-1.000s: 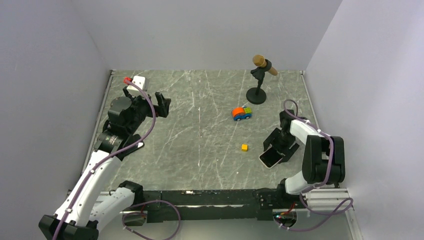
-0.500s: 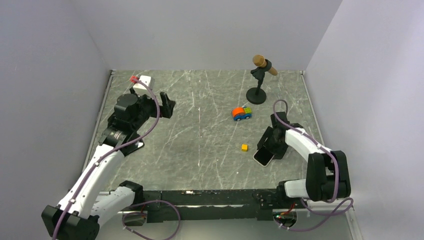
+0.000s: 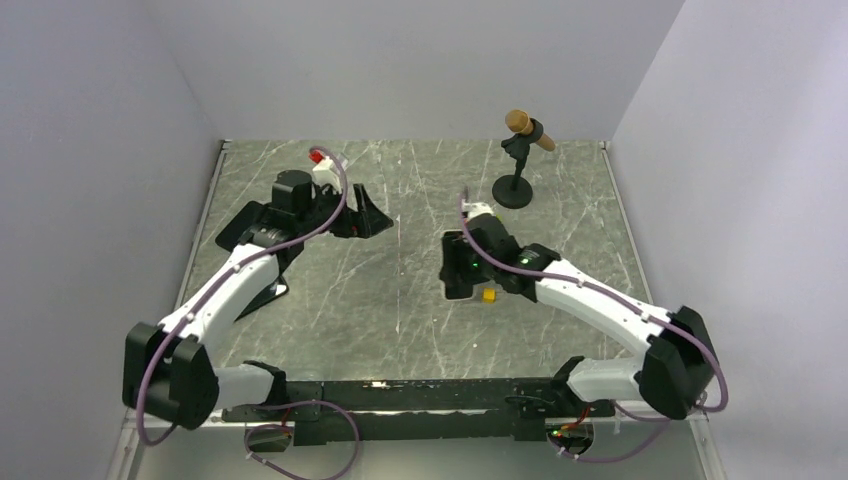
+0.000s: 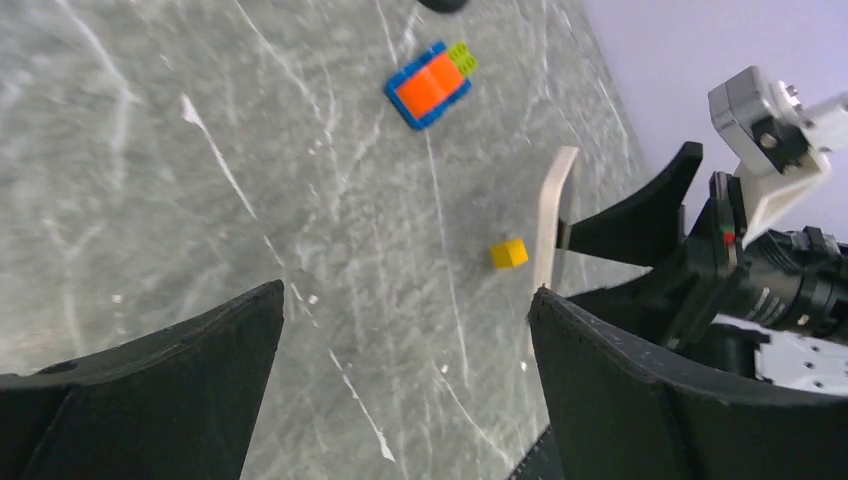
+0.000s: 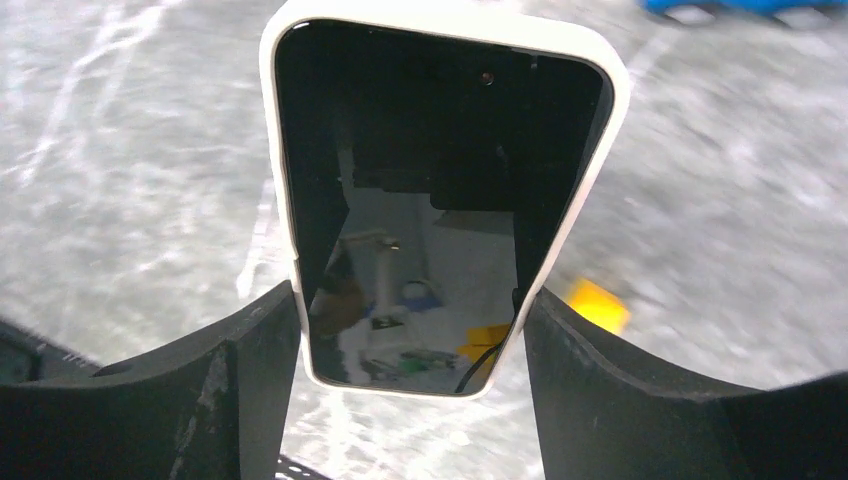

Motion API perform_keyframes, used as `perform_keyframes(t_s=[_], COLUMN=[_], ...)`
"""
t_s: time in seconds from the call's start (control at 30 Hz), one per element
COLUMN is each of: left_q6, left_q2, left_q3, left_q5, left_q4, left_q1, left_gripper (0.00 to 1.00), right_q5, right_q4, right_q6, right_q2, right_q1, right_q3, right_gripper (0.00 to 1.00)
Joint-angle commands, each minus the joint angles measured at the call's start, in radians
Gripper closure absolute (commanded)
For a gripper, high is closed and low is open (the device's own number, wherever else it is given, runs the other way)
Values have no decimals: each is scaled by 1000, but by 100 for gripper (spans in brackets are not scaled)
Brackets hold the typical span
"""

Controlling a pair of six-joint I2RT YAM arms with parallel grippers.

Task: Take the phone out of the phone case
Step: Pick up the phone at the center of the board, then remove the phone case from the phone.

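A phone (image 5: 440, 200) with a black screen sits in a white case (image 5: 600, 150). It is held upright off the table between the fingers of my right gripper (image 5: 410, 310), which press on both long sides of the case. In the top view that gripper (image 3: 458, 272) hangs over the table's middle. The left wrist view shows the case (image 4: 553, 215) edge-on as a cream strip, with the right gripper's black fingers (image 4: 630, 215) around it. My left gripper (image 4: 405, 295) is open and empty. It stands left of the phone (image 3: 365, 215) and faces it across a gap.
A small yellow block (image 3: 489, 295) lies just under the right gripper, also visible as the yellow block (image 4: 508, 253) from the left. An orange and blue toy car (image 4: 432, 83) lies beyond it. A microphone on a black stand (image 3: 520, 150) stands at the back right.
My right gripper has closed on the cased phone, lifted it from the right side and carried it left to the centre. My left arm has swung right toward it, still open.
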Motion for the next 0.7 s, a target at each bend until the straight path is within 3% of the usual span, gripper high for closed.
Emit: perform_keyframes(t_s=[0.0,0.1,0.27,0.37,0.53,0.67], left_q6=[-107,-138,-176,-177,-172,-203], left_q2=[78,107,142,162,190,190], left_q3=[47,30,13,17,31,5], left_q5=[220,242,245,232,198,219], left_q4=[86,116,149,127,54,104], left_q1=[5,5,4,-3,-7,-11], left_gripper=[6,13,14,18,35,33], right_q5=[-22,-24,18,37,49,52], right_q4=[177,214,237,250,279,284], right_q6=[-32,-13,-12,-12,-14,-2], right_q2=[117,212,316,328,306,309], right_q1=[109,150,196,210,218,222], right_q3=[121,196,273,288,280,283], right_gripper=[100,100,100,100,100,100])
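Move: The right hand already holds the phone up, about 12 cm above the board; the left hand's open fingers, where the phone is being taken, lie some 21 cm to its left, 7 cm ahead and 11 cm higher. The yellow cube sits on the board about 6 cm to the right hand's right, roughly level with it, and the toy car some 20 cm ahead and 5 cm right. From the left hand the phone is about 21 cm right, 6 cm back and 10 cm below. Keeping its grip on the phone's edges, the right hand sweeps about 12 cm left towards the left hand, quickly at first and then easing off, while turning roughly 10 degrees counter-clockwise. The left hand comes to meet it, sinking about 4 cm and edging some 3 cm right as its fingers tip further down by about 15 degrees and close by about a third, their tips ending close to the phone's upper end with no touch to be seen. ##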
